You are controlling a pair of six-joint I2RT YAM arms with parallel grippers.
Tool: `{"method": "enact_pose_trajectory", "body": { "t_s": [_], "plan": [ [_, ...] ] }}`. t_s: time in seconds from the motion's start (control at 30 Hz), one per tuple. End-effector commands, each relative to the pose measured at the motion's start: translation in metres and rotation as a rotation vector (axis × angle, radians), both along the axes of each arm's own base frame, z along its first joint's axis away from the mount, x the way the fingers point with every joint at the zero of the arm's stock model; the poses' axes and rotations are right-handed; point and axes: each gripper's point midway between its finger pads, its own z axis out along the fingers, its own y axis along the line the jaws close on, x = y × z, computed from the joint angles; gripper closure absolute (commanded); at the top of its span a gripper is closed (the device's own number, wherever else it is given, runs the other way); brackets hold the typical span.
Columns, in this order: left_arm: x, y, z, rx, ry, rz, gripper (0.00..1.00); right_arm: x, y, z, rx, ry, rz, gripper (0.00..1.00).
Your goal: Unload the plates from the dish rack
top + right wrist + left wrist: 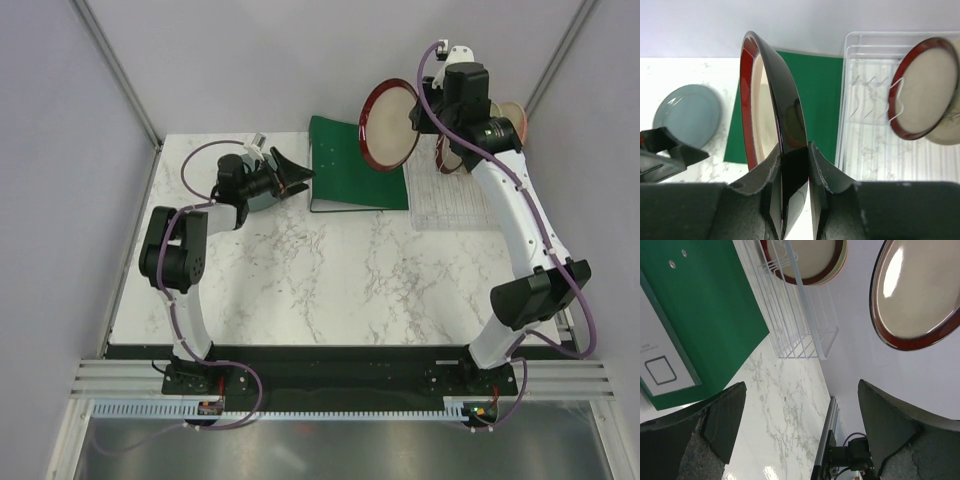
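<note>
My right gripper [795, 155] is shut on the edge of a plate with a dark-red rim and beige centre [770, 100]. It holds the plate [390, 125] upright in the air above the green binder, left of the dish rack [455, 195]. In the clear rack [865, 145] another red-rimmed plate [925, 90] stands on edge, with a cream plate [952, 130] behind it. A slate grey plate [687, 115] lies flat on the table at the left. My left gripper [290, 175] hangs open and empty near the binder's left edge, jaws wide [800, 435].
A flat green binder [358, 165] lies on the marble table [330, 280] between the arms, touching the rack's left side. The walls of the enclosure rise close behind the rack.
</note>
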Motion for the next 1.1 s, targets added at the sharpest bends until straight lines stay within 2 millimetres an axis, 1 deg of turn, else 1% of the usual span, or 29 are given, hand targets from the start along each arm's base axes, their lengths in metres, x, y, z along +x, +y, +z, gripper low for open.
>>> {"method": "enact_pose_trajectory", "body": {
  "t_s": [0.0,0.03,0.07,0.13,0.17,0.2,0.27,0.33,0.37,0.4,0.43,0.5,0.53,0.6,0.63,0.7,0.73,0.83,0.93,0.97,1.0,1.03,1.07],
  "plan": [
    [-0.001,-0.002,0.033,-0.108,-0.120,-0.001,0.00,-0.021,0.011,0.086,0.177,-0.241,0.042,1.00],
    [-0.001,-0.004,0.032,-0.123,-0.119,-0.002,0.00,-0.023,0.014,0.087,0.193,-0.246,0.052,1.00],
    [-0.003,-0.004,0.040,-0.155,-0.146,-0.006,0.00,-0.029,0.018,0.083,0.221,-0.234,0.066,1.00],
    [-0.002,-0.008,0.047,-0.184,-0.159,-0.007,0.00,-0.033,0.022,0.085,0.253,-0.244,0.079,1.00],
    [-0.001,-0.011,0.043,-0.196,-0.145,-0.013,0.00,-0.037,0.024,0.080,0.267,-0.235,0.083,1.00],
    [-0.001,-0.013,0.046,-0.207,-0.156,-0.021,0.00,-0.039,0.026,0.080,0.289,-0.236,0.082,1.00],
    [-0.001,-0.021,0.044,-0.233,-0.135,-0.031,0.00,-0.043,0.030,0.077,0.313,-0.235,0.087,1.00],
    [-0.002,-0.028,0.049,-0.254,-0.151,-0.046,0.00,-0.050,0.044,0.076,0.353,-0.228,0.132,1.00],
    [-0.001,-0.031,0.045,-0.264,-0.133,-0.050,0.00,-0.051,0.047,0.075,0.360,-0.225,0.138,1.00],
    [-0.002,-0.034,0.044,-0.268,-0.134,-0.061,0.00,-0.052,0.051,0.073,0.371,-0.219,0.145,1.00],
    [-0.004,-0.041,0.048,-0.273,-0.143,-0.079,0.00,-0.055,0.056,0.069,0.374,-0.211,0.156,1.00],
    [-0.006,-0.049,0.052,-0.282,-0.146,-0.090,0.00,-0.056,0.062,0.065,0.381,-0.209,0.165,1.00],
    [-0.006,-0.051,0.054,-0.281,-0.149,-0.090,0.00,-0.058,0.067,0.055,0.385,-0.188,0.168,1.00],
    [-0.007,-0.055,0.062,-0.283,-0.161,-0.095,0.00,-0.059,0.070,0.047,0.387,-0.175,0.170,1.00],
    [-0.009,-0.058,0.066,-0.283,-0.169,-0.105,0.00,-0.059,0.072,0.039,0.389,-0.162,0.168,1.00],
    [-0.012,-0.061,0.072,-0.285,-0.181,-0.115,0.00,-0.060,0.074,0.036,0.398,-0.165,0.170,1.00],
    [-0.012,-0.063,0.073,-0.280,-0.179,-0.117,0.00,-0.060,0.074,0.031,0.397,-0.155,0.170,1.00],
    [-0.016,-0.066,0.080,-0.278,-0.200,-0.126,0.00,-0.062,0.078,0.027,0.405,-0.151,0.185,1.00],
    [-0.017,-0.067,0.081,-0.270,-0.203,-0.127,0.02,-0.063,0.078,0.025,0.408,-0.151,0.182,1.00],
    [-0.020,-0.069,0.079,-0.267,-0.200,-0.140,0.05,-0.063,0.077,0.025,0.406,-0.153,0.181,1.00],
    [-0.021,-0.069,0.079,-0.264,-0.201,-0.149,0.22,-0.062,0.077,0.025,0.406,-0.154,0.178,1.00],
    [-0.023,-0.070,0.079,-0.265,-0.198,-0.155,0.33,-0.062,0.077,0.024,0.404,-0.151,0.179,1.00],
    [-0.024,-0.070,0.078,-0.261,-0.186,-0.160,0.68,-0.062,0.078,0.022,0.403,-0.148,0.180,1.00]
  ]
}}
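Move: The right hand holds the brown-rimmed plate; its middle is about 6 cm to the left of that hand and 7 cm below. It is being taken to the left gripper, about 27 cm to the right hand's left and 20 cm lower. From the left hand the plate is roughly 21 cm to the right, 2 cm ahead and 14 cm above. Also from the left hand, the green board lies some 16 cm right and 10 ahead, the blue-grey plate 15 cm left and 8 ahead, both 15 cm or so below. Still pinching the plate's right rim, the right hand carries it down, left and back, about 12 cm in all, its left side rolling up some 15 degrees. To meet it, the wide-open left hand goes about 7 cm right and 4 cm up, rolling its left side down, until its fingers straddle the plate's left rim, then starts to close them. ##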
